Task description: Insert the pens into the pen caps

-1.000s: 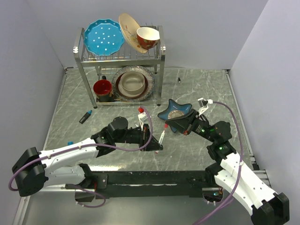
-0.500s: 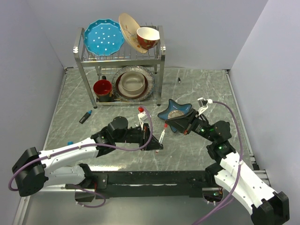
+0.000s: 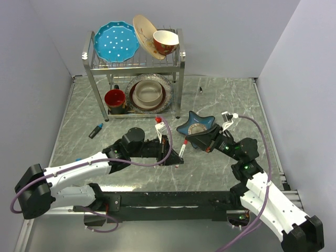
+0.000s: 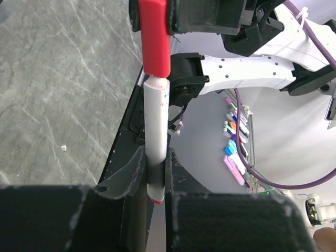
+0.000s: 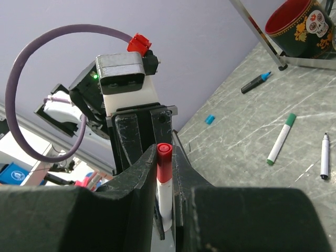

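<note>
A white-barrelled pen [image 4: 156, 121] stands upright between the fingers of my left gripper [image 4: 156, 181], which is shut on its lower barrel. Its top end sits in a red pen cap [image 4: 155, 37], and my right gripper [image 5: 164, 155] is shut on that cap [image 5: 164, 160]. In the top view the two grippers meet at mid-table, left gripper [image 3: 176, 157] below the red cap [image 3: 185, 141]. A green-ended pen [image 5: 281, 139], a black pen [image 5: 325, 156], a dark marker with a blue end [image 3: 95, 130] and a blue cap [image 3: 79, 160] lie loose on the table.
A blue star-shaped dish [image 3: 197, 125] sits just behind the right gripper. A metal dish rack [image 3: 134, 68] with plates, bowls and a red mug [image 3: 115, 98] stands at the back left. A small dark object [image 3: 201, 90] lies at the back.
My left arm has edged right and a little away, carrying the pen up against the red cap. The right gripper has barely shifted.
</note>
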Available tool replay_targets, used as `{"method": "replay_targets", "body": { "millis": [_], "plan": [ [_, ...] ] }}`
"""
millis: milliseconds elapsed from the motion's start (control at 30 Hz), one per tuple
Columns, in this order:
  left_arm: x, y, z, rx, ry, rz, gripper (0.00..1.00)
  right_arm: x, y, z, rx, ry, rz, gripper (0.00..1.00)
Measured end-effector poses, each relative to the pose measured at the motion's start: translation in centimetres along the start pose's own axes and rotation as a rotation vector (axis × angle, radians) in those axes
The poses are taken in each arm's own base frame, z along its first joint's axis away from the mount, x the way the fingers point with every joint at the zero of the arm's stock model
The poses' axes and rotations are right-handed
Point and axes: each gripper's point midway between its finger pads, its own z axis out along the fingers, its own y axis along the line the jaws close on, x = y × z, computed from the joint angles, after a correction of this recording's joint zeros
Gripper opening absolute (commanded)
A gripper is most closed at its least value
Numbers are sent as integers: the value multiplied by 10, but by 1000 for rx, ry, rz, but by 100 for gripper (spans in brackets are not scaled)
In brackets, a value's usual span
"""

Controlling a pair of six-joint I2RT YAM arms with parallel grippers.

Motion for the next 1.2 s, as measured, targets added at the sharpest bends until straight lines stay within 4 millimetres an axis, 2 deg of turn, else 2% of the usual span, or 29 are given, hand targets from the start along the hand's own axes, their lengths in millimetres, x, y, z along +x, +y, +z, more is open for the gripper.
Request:
{"method": "replay_targets", "body": {
  "millis": [267,500,733,833,933,1067,1200],
  "plan": [
    [2,9,1,-28,26,-15,1,8,-9,-2,21,-39,23,0],
    [1,7,0,-11,53,-9,1,9,-10,-6,21,-73,-21,3],
    [-3,-4,-7,22,43,49,1,8,5,-6,-43,-61,-54,17],
    [-7,-11,-11,39,26,86,1,5,17,-6,-78,-53,-71,32],
    [-22,-15,-16,38,-33,131,1,12,27,-7,-108,5,-74,55],
    [-47,-19,-27,12,-137,190,1,21,36,-9,-126,70,-66,59],
    [-58,-28,-36,10,-188,237,1,8,54,-6,-140,69,-92,59]
  ]
}}
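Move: The red cap in the right fingers already sits on the pen held by the left; the pen body's middle is about 5 cm below the right hand, 2 back and 1 left. From the left hand the cap is some 8 cm up, 2 forward and 2 right. From the right hand, the blue star dish lies roughly 22 cm forward, 8 right, and a thin pen 15 forward, 17 left, both some 25 cm down. After holding cap on pen, right fingers open and back off 4 cm; left lifts pen about 6 cm. ##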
